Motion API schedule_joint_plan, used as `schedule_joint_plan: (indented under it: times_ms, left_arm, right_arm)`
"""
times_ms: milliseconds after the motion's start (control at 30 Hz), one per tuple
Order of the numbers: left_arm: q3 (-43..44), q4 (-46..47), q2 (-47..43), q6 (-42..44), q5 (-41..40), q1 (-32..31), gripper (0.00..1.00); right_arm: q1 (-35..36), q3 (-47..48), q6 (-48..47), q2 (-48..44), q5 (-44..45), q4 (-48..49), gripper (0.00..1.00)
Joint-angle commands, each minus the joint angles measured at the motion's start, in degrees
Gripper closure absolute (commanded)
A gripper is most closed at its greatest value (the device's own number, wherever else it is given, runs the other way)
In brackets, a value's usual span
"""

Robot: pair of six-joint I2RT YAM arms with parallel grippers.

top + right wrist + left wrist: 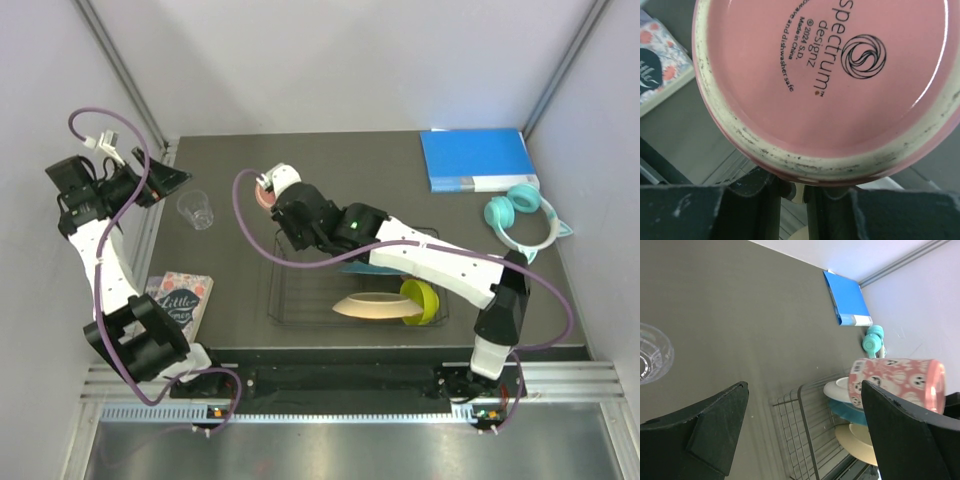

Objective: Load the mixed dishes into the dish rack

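My right gripper (272, 196) is shut on the pink-red mug (270, 184) and holds it tipped sideways in the air above the far left corner of the black wire dish rack (290, 300). The right wrist view shows the mug's pink base (825, 75) right above the shut gripper (792, 192). The rack holds the cream plate (375, 305), the lime-green bowl (425, 298), the teal plate (850, 409) and the white plate (837, 388). The small clear glass (197, 208) stands upright left of the rack. My left gripper (168, 178) is open and empty, raised beside the glass.
A blue binder (478, 158) and teal headphones (522, 212) lie at the far right. A patterned book (180, 300) lies near the front left. Grey walls close in both sides.
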Motion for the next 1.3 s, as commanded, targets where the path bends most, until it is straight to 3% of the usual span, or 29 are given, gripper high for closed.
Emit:
schedule_joint_plan:
  times_ms: [0,300,867,1267]
  left_arm:
    - [-0.31,-0.31,-1.64,2.34,2.11,0.29,0.02]
    - [0.39,0.05,1.18,3.56,0.10,0.12,0.04]
    - [-0.31,-1.27,-1.72,7.43,-1.58,0.21,0.04]
    - [-2.77,-1.80,-2.07,9.45,-1.93,0.21,0.04]
  right_arm:
    - [2.55,-3.86,3.18,-3.18,6.21,7.25,1.00]
    - [4.83,-7.83,5.82,-0.20,4.80,9.37,1.00]
    - [5.01,-10.73,15.75,5.69,3.65,7.44,1.00]
    - [5.54,-16.79,18.30,-3.53,10.07,5.86,1.00]
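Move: My right hand already grips the mug and is above the empty left end of the dish rack, whose middle is about 16 cm below it, some 2 cm back and 3 cm to the left. From this hand, the blue plate stands about 16 cm to the right and 2 cm back; the cream plate is 17 cm right and 11 cm back. From my idle left hand, that rack end lies some 26 cm right, 11 cm back and 21 cm below. I lower the mug about 11 cm into the left end of the rack with my right hand, drawing back some 3 cm on the way. Most of the drop is quick; then I stay low while the hand tips down and turns clockwise, each about 10 degrees. My fingers stay closed on the mug's handle throughout. ##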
